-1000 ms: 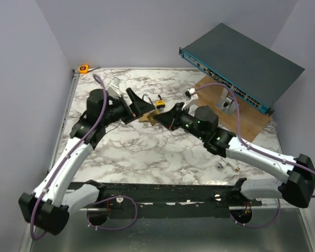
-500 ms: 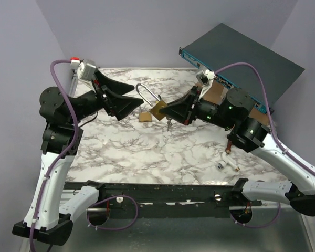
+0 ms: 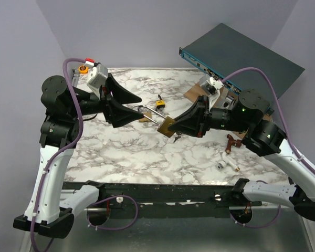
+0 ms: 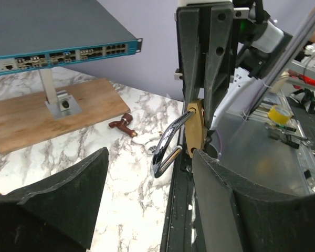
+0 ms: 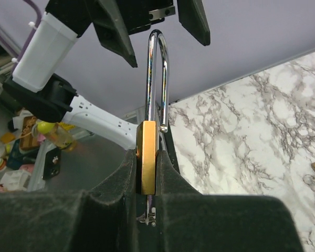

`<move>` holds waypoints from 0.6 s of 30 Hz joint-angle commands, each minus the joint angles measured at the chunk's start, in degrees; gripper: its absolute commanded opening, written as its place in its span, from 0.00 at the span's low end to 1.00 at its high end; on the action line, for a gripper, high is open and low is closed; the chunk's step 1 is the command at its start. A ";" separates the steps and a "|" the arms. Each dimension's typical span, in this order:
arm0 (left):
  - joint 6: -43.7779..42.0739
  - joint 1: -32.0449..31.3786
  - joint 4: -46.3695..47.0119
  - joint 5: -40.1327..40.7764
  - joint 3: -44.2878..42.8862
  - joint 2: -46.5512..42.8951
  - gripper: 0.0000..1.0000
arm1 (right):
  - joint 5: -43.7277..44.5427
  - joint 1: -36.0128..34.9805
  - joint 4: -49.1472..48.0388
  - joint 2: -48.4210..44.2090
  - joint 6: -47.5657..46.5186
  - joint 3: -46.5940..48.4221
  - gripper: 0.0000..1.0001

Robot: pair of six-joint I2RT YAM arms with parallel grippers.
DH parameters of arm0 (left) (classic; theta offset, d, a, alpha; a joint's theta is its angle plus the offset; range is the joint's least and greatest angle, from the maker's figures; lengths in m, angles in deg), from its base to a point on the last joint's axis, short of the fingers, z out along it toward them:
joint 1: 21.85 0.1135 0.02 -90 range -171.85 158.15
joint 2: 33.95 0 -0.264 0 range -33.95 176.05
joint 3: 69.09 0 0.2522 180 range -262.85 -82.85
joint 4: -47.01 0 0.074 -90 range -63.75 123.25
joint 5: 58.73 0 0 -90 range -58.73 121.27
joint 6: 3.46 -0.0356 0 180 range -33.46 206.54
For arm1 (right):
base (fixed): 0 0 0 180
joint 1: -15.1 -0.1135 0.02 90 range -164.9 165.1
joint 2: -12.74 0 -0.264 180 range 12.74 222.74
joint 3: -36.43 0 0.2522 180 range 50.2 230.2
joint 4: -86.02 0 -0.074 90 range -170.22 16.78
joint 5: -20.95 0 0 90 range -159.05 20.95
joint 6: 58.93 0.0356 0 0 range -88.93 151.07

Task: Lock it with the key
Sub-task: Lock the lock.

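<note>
My right gripper [image 3: 174, 126] is shut on the brass padlock [image 3: 166, 126] and holds it up over the table's middle. In the right wrist view the padlock body [image 5: 147, 157] is pinched edge-on between the pads. Its steel shackle [image 5: 156, 79] rises with its short leg free of the body. A small key [image 5: 149, 216] pokes out under the body. My left gripper [image 3: 139, 107] faces it, open, its two fingers on either side of the shackle [image 4: 167, 149] without touching it. The body [image 4: 195, 128] hangs close to the right-hand finger [image 4: 236, 210].
A blue network switch [image 3: 241, 65] stands on a wooden board [image 3: 247, 118] at the back right. A small second lock [image 3: 160, 103] and a wooden block [image 3: 144, 118] lie mid-table. A brown part [image 3: 230, 143] and small metal bits [image 3: 220, 164] lie front right. An orange tape measure [image 3: 84, 69] is back left.
Both arms have risen from the table. The right gripper brought the padlock forward and higher. The left jaws have narrowed around the shackle.
</note>
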 commanded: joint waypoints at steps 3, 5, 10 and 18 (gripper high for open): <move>0.05 0.10 1.70 -8.01 0.18 -1.09 0.59 | -5.64 0.01 -1.09 -1.47 -0.45 3.83 0.01; -0.02 -0.06 1.43 -8.31 0.28 -0.97 0.56 | -5.99 -0.04 -0.58 -1.32 -0.72 4.09 0.01; 1.03 -0.76 2.89 -9.42 1.13 -1.12 0.48 | -4.15 0.01 1.06 -1.20 -2.13 3.88 0.01; -5.65 -3.98 -7.01 -7.07 0.08 0.73 0.40 | -2.67 0.01 2.00 -2.27 -3.36 4.44 0.01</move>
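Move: The left hand has the bow of the lock's open shackle just between its parted fingertips, about 1 cm to the right of the hand point, 1 cm back and 1 cm below. From the left hand, the brass lock body is roughly 7 cm right, 3 back and 2 lower; the hanging key is about 10 cm right, 4 back and 5 lower. From the right hand, which already grips the body, the bow is some 8 cm left, 2 ahead and 1 higher. Backward, easing off, the left hand travels about 3 cm and sinks roughly 1 cm at the end, turning some 10 degrees clockwise while its fingers close by about a third around the shackle bow without yet pinching it. The right hand keeps its grip on the lock body and draws back a little over 1 cm. ##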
